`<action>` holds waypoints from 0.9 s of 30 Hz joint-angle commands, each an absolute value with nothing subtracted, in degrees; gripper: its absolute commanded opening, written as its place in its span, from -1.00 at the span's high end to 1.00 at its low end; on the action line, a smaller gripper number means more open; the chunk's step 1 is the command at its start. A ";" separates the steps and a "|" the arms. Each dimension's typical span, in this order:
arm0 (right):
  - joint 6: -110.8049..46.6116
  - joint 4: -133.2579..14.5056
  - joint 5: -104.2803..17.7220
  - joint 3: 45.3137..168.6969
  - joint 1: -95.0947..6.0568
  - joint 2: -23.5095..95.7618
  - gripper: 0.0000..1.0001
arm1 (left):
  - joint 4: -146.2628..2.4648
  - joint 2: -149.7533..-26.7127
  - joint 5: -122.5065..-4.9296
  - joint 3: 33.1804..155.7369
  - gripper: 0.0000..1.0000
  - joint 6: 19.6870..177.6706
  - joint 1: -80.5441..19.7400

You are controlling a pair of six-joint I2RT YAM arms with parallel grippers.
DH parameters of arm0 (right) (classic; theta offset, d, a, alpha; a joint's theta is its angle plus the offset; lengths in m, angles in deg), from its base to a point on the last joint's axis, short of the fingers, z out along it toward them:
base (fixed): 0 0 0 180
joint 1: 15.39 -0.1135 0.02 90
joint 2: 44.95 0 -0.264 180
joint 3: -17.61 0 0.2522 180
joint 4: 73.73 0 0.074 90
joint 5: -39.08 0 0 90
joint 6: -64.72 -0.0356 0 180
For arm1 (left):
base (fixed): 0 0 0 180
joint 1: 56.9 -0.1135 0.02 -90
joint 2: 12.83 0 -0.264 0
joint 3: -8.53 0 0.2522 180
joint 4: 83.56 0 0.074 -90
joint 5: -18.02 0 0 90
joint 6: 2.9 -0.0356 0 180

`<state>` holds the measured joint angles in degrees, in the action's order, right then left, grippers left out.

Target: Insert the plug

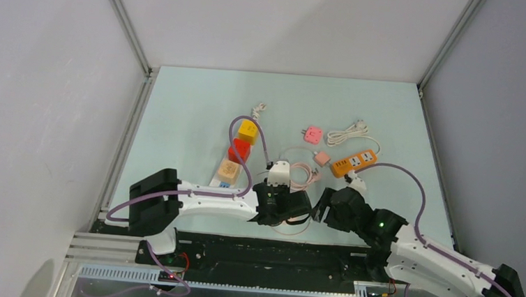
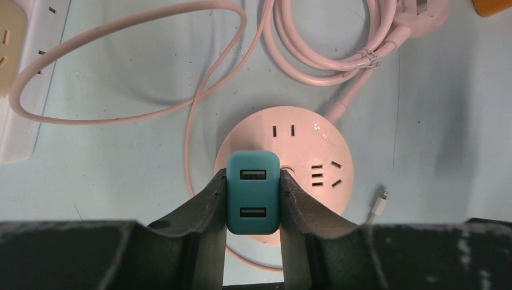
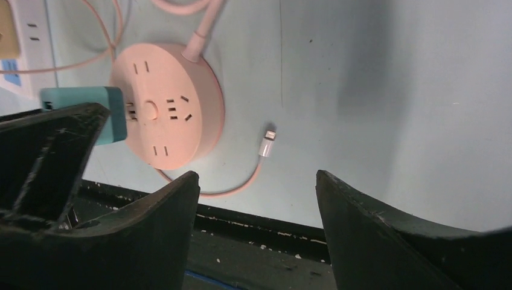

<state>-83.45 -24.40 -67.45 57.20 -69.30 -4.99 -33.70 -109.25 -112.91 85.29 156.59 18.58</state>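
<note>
My left gripper (image 2: 253,181) is shut on a teal two-port USB charger plug (image 2: 253,192), gripping its two sides. It holds the plug over the left part of a round pink power socket (image 2: 314,145) lying on the table. In the right wrist view the plug (image 3: 115,115) sits against the face of the socket (image 3: 175,103), with its prongs at the slots; I cannot tell how deep they are. My right gripper (image 3: 256,181) is open and empty, just right of the socket near the table's front edge. In the top view the left gripper (image 1: 291,210) and the right gripper (image 1: 322,208) are close together.
The socket's pink cord is coiled behind it (image 2: 326,42). A pink cable's white connector tip (image 3: 267,142) lies right of the socket. A white strip with yellow, red and beige cubes (image 1: 235,157) lies at back left. An orange strip (image 1: 352,163), a pink adapter (image 1: 313,134) and a white cable (image 1: 349,132) lie at back right.
</note>
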 commanded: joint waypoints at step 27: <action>-81.91 -54.70 -53.58 53.75 -65.20 19.26 0.19 | -33.48 -117.32 -100.37 80.30 1.00 155.20 21.27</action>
<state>-81.20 -54.87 -51.54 53.35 -65.13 18.49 -36.28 -111.02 -114.37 83.57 155.94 20.59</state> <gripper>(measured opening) 0.412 0.351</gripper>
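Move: The left hand holds the teal plug over the left socket of the pink round power strip, whose middle is about 2 cm to its right, level fore-and-aft, and 5 cm below. From the right hand that middle is some 10 cm left, 3 cm ahead and 6 cm below. The small cable tip lies about 4 cm left, 1 cm ahead and 7 cm below it; the coiled pink cord, roughly 7 cm left, 11 cm ahead and 7 cm below. The left hand keeps its pinch on the teal plug and, after hanging almost still, lowers it about 1.5 cm, easing slightly back, so that the plug's face comes down onto the left socket of the round power strip. Meanwhile the right hand swings some 7 cm left towards the strip and drops about 4 cm, with a slight forward drift, turning roughly 10 degrees and closing its fingers from wide to about half that gap, so they straddle the strip's near right rim, one fingertip over its top face and the other just outside; whether they touch can't be seen clearly. ##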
